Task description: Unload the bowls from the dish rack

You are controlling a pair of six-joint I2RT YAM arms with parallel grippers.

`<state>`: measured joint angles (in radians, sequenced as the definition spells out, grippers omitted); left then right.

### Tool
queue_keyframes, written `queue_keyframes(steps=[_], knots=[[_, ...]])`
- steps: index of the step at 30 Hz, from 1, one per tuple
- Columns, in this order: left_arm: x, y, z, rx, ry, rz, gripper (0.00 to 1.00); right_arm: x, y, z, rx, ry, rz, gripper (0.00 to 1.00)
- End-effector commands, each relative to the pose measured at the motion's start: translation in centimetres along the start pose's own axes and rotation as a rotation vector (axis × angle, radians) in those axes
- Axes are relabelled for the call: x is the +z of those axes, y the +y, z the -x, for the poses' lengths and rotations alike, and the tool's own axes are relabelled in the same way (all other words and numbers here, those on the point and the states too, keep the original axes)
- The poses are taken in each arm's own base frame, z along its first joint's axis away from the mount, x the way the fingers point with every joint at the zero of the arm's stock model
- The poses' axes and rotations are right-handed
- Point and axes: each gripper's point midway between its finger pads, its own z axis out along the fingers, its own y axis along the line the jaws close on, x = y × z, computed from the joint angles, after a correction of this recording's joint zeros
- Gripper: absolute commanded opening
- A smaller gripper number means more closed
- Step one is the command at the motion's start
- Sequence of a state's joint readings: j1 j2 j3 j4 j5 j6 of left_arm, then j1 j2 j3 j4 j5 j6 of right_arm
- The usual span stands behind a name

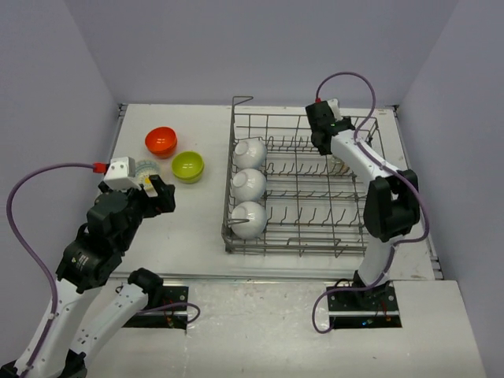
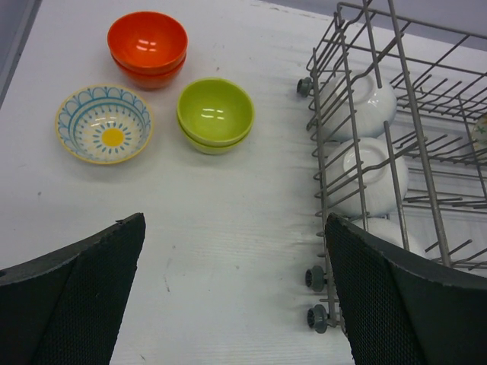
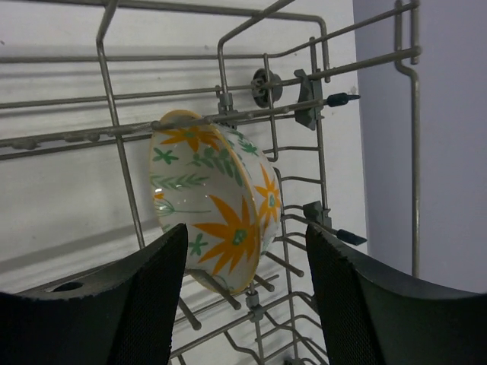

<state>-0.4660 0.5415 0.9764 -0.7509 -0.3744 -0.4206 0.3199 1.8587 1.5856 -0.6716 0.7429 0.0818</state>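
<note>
The grey wire dish rack (image 1: 299, 250) stands right of centre. Three white bowls (image 1: 249, 183) rest on edge in its left column, also seen in the left wrist view as white bowls (image 2: 371, 171) behind the rack (image 2: 323, 190) wall. A cream bowl with orange flowers (image 3: 213, 190) leans on edge near the rack's far right corner. My right gripper (image 3: 245, 228) is still short of it, open. Outside the rack, my left gripper (image 2: 232, 220) hangs open over bare table with nothing between its fingers.
On the table left of the rack sit stacked orange-red bowls (image 2: 148, 44), stacked lime-green bowls (image 2: 215, 112) and a cream bowl with a blue pattern (image 2: 104, 125). In the top view the left gripper (image 1: 157, 193) is just in front of them. The rack's small wheels (image 2: 316, 277) are by its right finger.
</note>
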Motion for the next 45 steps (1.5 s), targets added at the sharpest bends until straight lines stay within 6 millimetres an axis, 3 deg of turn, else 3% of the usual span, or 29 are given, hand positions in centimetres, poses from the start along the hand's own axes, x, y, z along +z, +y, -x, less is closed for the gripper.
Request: queue_keyframes(steps=[1, 5, 9, 11, 14, 21, 24, 39, 45], knots=[[0.3, 0.5, -0.7, 0.033, -0.005, 0.013, 1.0, 0.3, -1.6, 0.5, -0.067, 0.006, -0.105, 0.64], [0.2, 0.0, -0.6, 0.028, -0.024, -0.027, 1.0, 2.6, -0.9, -1.1, -0.153, 0.063, -0.181, 0.63], [0.1, -0.7, -0.8, 0.019, -0.027, -0.069, 1.0, 3.3, -1.2, -1.8, -0.192, 0.094, -0.249, 0.45], [0.0, -0.9, -0.6, 0.014, -0.037, -0.083, 1.0, 3.3, -1.4, -1.9, -0.2, 0.095, -0.273, 0.33], [0.1, -1.1, -0.7, 0.02, -0.039, -0.095, 1.0, 2.9, -2.3, -1.7, -0.199, 0.084, -0.314, 0.3], [0.8, -1.4, -1.1, 0.021, -0.051, -0.114, 1.0, 2.0, -3.8, -0.6, -0.25, 0.06, -0.393, 0.05], [0.8, -1.5, -1.1, 0.017, -0.061, -0.121, 1.0, 1.6, -4.3, -0.4, -0.26, 0.054, -0.416, 0.0], [0.8, -1.4, -1.2, 0.01, -0.073, -0.122, 1.0, -0.9, -7.2, 2.2, -0.266, -0.021, -0.581, 0.0], [0.8, -1.4, -1.3, 0.005, -0.078, -0.125, 1.0, -2.9, -8.1, 3.5, -0.253, -0.044, -0.61, 0.0]])
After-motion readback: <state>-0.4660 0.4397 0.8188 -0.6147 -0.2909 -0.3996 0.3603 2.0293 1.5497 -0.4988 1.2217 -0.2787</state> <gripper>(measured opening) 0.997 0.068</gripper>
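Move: The flowered bowl stands in the rack roughly 3 cm ahead of my right hand, 1 cm to its right and 5 cm below. Level with that bowl in reach, the rear white bowl stands about 26 cm to its left; the middle white bowl is some 9 cm nearer than that one. The rack's back right corner is roughly 11 cm ahead of my hand and 9 cm to its right. From my left hand, the flowered bowl lies about 26 cm ahead, 50 cm right and 18 cm below. I sink my half-open right hand about 4 cm onto the flowered bowl while sliding nearly 4 cm right, fingers closing until they pinch its near right rim. Then I ease back up about 4 cm, rolling the wrist some 30 degrees in all, left side down, so the fingers point more to the right and less steeply down. My open, empty left hand only settles about 2 cm. ##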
